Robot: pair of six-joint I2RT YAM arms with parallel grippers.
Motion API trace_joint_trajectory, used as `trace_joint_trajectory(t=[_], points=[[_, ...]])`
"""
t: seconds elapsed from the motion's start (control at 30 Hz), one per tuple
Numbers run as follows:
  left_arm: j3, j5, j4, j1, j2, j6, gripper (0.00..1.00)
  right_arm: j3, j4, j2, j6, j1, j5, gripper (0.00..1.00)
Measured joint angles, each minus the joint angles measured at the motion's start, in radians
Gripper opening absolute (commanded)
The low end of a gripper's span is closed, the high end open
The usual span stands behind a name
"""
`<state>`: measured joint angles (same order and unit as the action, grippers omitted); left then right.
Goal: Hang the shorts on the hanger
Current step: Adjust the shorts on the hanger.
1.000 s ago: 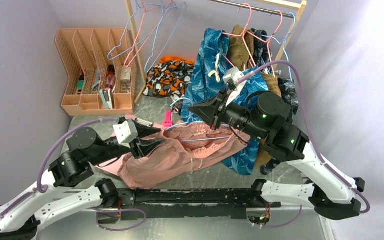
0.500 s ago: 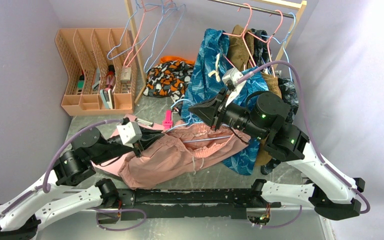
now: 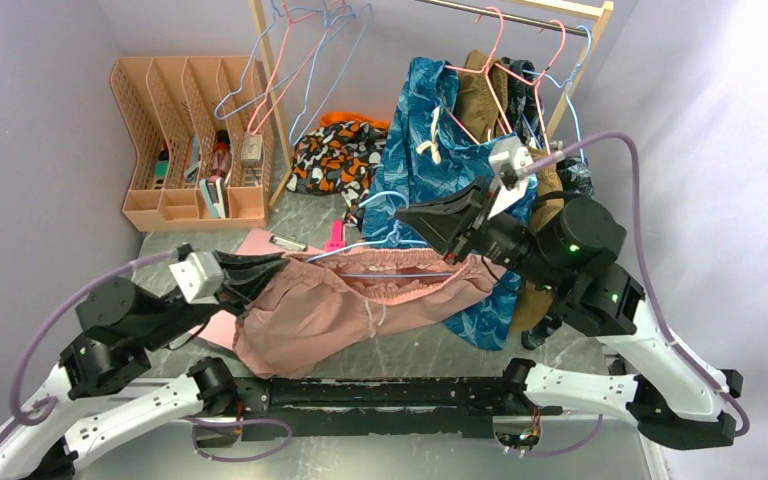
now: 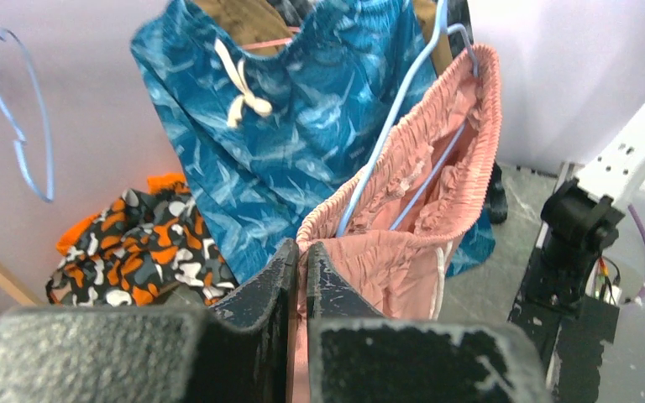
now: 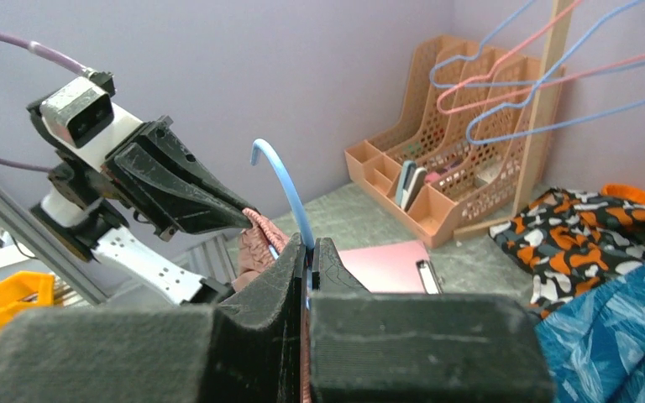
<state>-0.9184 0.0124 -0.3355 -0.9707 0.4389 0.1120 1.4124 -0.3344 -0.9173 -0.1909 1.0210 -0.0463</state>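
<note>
The salmon shorts (image 3: pixel 330 305) hang stretched between both arms above the table, legs drooping to its surface. My left gripper (image 3: pixel 278 268) is shut on the left end of the gathered waistband (image 4: pixel 403 260); the left wrist view shows the fabric pinched between the fingertips (image 4: pixel 302 252). The light-blue hanger (image 3: pixel 400 272) runs inside the waistband, its wire (image 4: pixel 386 126) passing through the opening. My right gripper (image 3: pixel 405 213) is shut on the hanger neck just below the hook (image 5: pixel 281 180), at the right gripper (image 5: pixel 309 243). The white drawstring (image 3: pixel 370 318) dangles.
A blue patterned garment (image 3: pixel 430 130) hangs on the rack right behind the shorts. Pink and blue wire hangers (image 3: pixel 300 60) hang at back left. An orange file organizer (image 3: pixel 190 140) stands at far left. A pink clipboard (image 3: pixel 260 243) and camouflage cloth (image 3: pixel 335 150) lie on the table.
My left gripper closed on the waistband's left end and drew back to the left. The right arm shifted right with the hanger, pulling the waistband taut.
</note>
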Motion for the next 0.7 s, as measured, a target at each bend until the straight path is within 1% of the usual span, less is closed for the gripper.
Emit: trace_joint_trajectory(t=[0.17,0.37,0.4,0.43,0.47,0.5,0.53,0.57,0.63,0.7], points=[[-0.045,-0.025,-0.007,0.000,-0.024,0.000,0.07,-0.004,0.056,0.012,-0.011,0.000,-0.017,0.00],[-0.043,-0.043,-0.031,0.000,-0.025,-0.004,0.07,-0.064,0.119,0.017,-0.031,0.000,-0.029,0.00],[-0.040,-0.045,-0.035,0.000,-0.026,-0.005,0.09,-0.071,0.126,0.017,-0.035,0.000,-0.032,0.00],[-0.039,-0.046,-0.039,0.000,-0.026,-0.006,0.19,-0.076,0.134,0.017,-0.038,0.000,-0.035,0.00],[-0.038,-0.047,-0.045,0.000,-0.025,-0.008,0.34,-0.079,0.138,0.017,-0.040,0.000,-0.036,0.00],[-0.038,-0.046,-0.047,0.000,-0.024,-0.010,0.47,-0.080,0.142,0.017,-0.042,0.000,-0.037,0.00],[-0.038,-0.043,-0.048,0.000,-0.024,-0.014,0.56,-0.080,0.144,0.017,-0.043,0.000,-0.037,0.00],[-0.038,-0.040,-0.048,0.000,-0.024,-0.019,0.60,-0.080,0.147,0.018,-0.044,0.000,-0.037,0.00],[-0.039,-0.034,-0.048,0.000,-0.024,-0.033,0.66,-0.080,0.150,0.019,-0.045,0.000,-0.037,0.00],[-0.042,-0.032,-0.048,0.000,-0.025,-0.039,0.68,-0.080,0.149,0.022,-0.045,0.000,-0.036,0.00]])
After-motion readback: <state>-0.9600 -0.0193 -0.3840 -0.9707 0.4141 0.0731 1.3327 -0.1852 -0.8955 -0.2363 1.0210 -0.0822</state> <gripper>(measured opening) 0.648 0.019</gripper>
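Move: The left hand already pinches the left corner of the peach shorts' waistband; the blue hanger's left arm dips into the waistband about 3 cm to its right, level with it. The hanger's neck, already in the right hand's fingers, is roughly 17 cm right, 5 cm ahead and 8 cm above, and the white drawstring some 13 cm right, 8 cm back and 5 cm below. From the right hand that waistband corner lies about 17 cm left, 6 cm back and 9 cm below. With the waistband corner pinched, the left hand lifts it about 2 cm while drawing it some 1.5 cm outward to the left, away from the hanger's neck, then sinks back about 1 cm and spreads its fingers wide, letting go of the cloth. Meanwhile the right hand keeps its shut grip on the hanger's neck as the counter-hold, rising about 1.5 cm, easing back down roughly 1 cm, and rolling some 5 degrees. ##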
